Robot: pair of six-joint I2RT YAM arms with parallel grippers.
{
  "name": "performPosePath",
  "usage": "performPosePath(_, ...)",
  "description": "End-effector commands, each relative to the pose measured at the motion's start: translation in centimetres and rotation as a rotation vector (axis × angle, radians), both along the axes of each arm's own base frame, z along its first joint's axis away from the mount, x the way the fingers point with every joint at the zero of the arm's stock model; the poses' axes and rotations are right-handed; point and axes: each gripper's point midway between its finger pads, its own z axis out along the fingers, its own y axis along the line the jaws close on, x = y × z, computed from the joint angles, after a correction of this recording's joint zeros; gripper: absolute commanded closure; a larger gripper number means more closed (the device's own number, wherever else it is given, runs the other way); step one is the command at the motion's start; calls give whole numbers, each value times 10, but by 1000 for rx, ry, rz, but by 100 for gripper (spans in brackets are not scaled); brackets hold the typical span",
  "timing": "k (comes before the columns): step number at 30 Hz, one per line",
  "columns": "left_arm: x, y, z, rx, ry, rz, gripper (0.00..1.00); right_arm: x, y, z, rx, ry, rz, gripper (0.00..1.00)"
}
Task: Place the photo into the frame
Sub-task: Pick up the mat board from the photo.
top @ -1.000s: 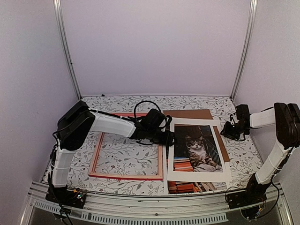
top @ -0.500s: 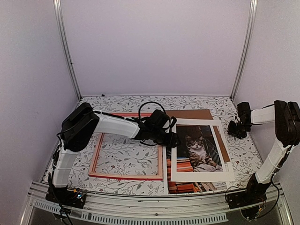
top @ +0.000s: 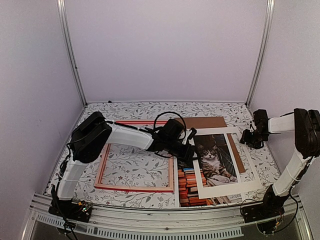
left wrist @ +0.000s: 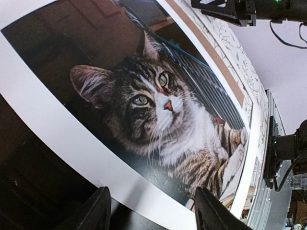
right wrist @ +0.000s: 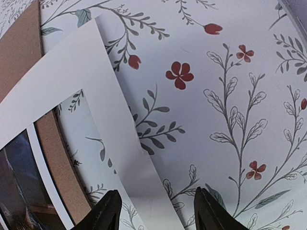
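Note:
The red frame lies flat and empty at the left of the floral table. To its right the cat photo lies under a skewed white mat board. The cat shows through the mat's window, and the photo's book part sticks out at the lower left. My left gripper is open at the mat's left rail, a finger on either side of a stretch of it. My right gripper is open low over the mat's far right rail.
A plain brown backing board lies beneath the photo and mat, showing at the back and right. Side walls with metal posts close in the table. Bare floral cloth lies to the right of the mat.
The mat board has slid and turned to the right along with my left gripper, uncovering the photo's books at the lower left. My right gripper's jaws have spread apart.

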Motion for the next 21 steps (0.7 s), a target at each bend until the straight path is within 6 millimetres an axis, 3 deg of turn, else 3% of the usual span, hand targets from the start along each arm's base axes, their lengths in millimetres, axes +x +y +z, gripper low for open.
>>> performPosePath(1,-11,5,-22,73,35,4,35,-9,-7,-12,-9,41,-11,42)
performPosePath(5,-6,21,-22,135,43,90,28,-12,-3,-18,8,53,3,42)
performPosePath(9,-18,28,-22,134,106,121,18,-15,3,-18,39,42,11,43)
performPosePath(14,-33,26,-18,69,232,145,12,-23,9,-17,72,27,17,43)
performPosePath(21,-44,4,-8,-27,435,167,11,-24,21,-15,136,21,33,43)
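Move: The mat board lies flat with its middle about 14 cm to the left gripper's right and 1 cm back, some 2 cm below, its left border right by the fingers. The photo under it is centred about 6 cm right and 3 cm back of the gripper; the red frame's middle is 28 cm left and 5 cm forward. From the right gripper, the mat board's middle lies some 14 cm left and 8 cm back. Spread the left gripper's fingers from a bit over half open to nearly fully open beside the mat board's left border, drawing the hand back about 2 cm and up about 1 cm with a slight shift left. Meanwhile roll the wrist some 15 degrees, its upper side leaning forward, and swing the fingers a little counter-clockwise. ##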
